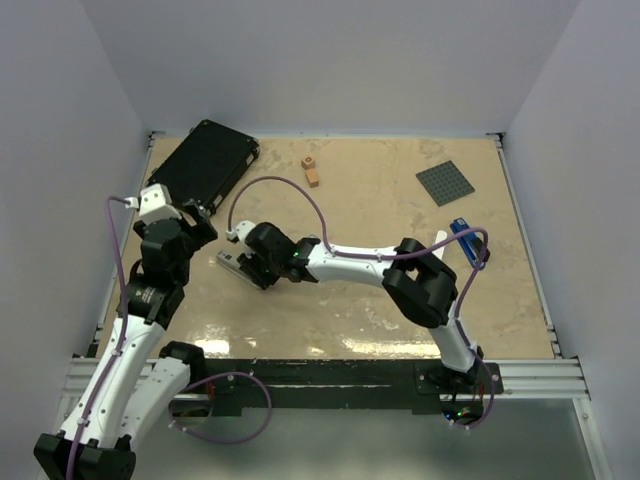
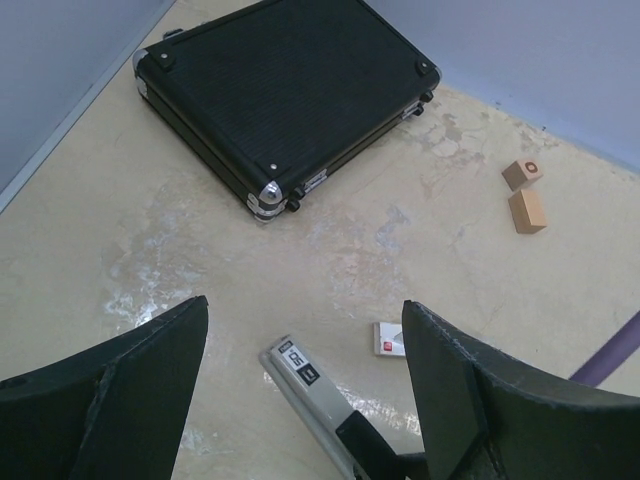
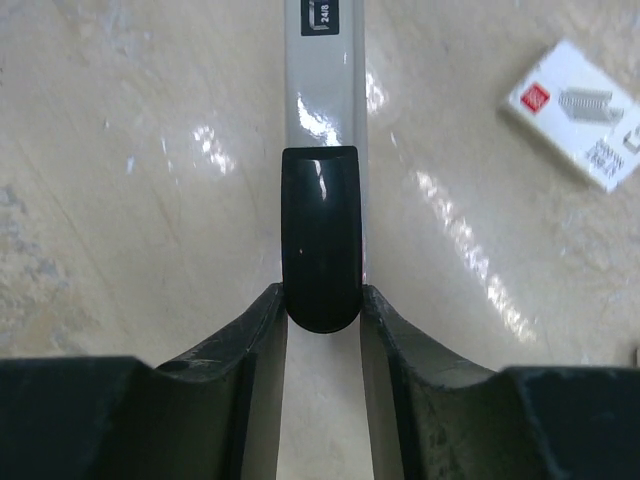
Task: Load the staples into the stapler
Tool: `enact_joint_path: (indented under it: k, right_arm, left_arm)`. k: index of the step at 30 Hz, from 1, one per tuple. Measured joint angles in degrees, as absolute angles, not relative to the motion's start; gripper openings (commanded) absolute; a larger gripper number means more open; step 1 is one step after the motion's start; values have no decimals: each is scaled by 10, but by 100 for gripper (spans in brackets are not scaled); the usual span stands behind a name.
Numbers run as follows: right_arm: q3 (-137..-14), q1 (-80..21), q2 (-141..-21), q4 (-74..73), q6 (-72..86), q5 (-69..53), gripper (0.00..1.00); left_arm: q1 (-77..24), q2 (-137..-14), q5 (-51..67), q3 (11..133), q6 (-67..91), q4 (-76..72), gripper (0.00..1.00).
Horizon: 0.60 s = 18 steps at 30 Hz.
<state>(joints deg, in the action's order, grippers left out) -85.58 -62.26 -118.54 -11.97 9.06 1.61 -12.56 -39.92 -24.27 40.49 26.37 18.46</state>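
The stapler (image 3: 322, 150) is a slim silver bar with a black top part, lying flat on the tan table left of centre (image 1: 235, 265). My right gripper (image 3: 322, 295) is opening at its black rear end, one finger to each side. Seen from above, that gripper (image 1: 255, 268) reaches in from the right. My left gripper (image 2: 305, 305) hangs open above the stapler's silver front end (image 2: 305, 375), with nothing between its fingers; it sits just left of the stapler (image 1: 195, 230). The box of staples is in view.
A small white box with a red logo (image 2: 390, 340) lies beside the stapler (image 3: 575, 110). A black case (image 1: 205, 165) fills the far left corner. Two wooden blocks (image 1: 311, 172), a grey studded plate (image 1: 447, 183) and a blue stapler (image 1: 465, 240) lie farther right.
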Motion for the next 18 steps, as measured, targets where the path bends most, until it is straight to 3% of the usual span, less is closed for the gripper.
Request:
enact_joint_path:
  k: [6, 11, 16, 18]
  right_arm:
    - [-948, -623, -1235, -146, 92, 7, 62]
    - [-959, -620, -1224, -169, 91, 8, 70]
    - [-901, -600, -1127, -177, 98, 17, 79]
    - [-861, -573, -1059, -173, 105, 23, 87]
  left_arm:
    - [-123, -392, -251, 404, 264, 184, 83]
    - [-120, -389, -262, 404, 263, 184, 83]
    - [-120, -389, -272, 404, 263, 184, 84]
    - [-120, -388, -275, 403, 263, 184, 85]
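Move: The right hand still pinches the black end of the stapler, whose middle lies about 5 cm to the left and 3 cm ahead, just below the fingers. The white box sits some 10 cm straight ahead of this hand, and the staples about 10 cm ahead and 13 cm to its right, both roughly 3 cm lower. From the left hand, the stapler's middle is about 8 cm to the right, 1 cm back and 20 cm below. Leftward at first, and a little forward, the right hand carries on for about 3 cm along the stapler's length while its fingers start to open and give up the black end. Then it rises ever faster, about 10 cm up in all, swinging back some 6 cm to the right and slightly forward, fingers spreading wide as it clears the stapler. ##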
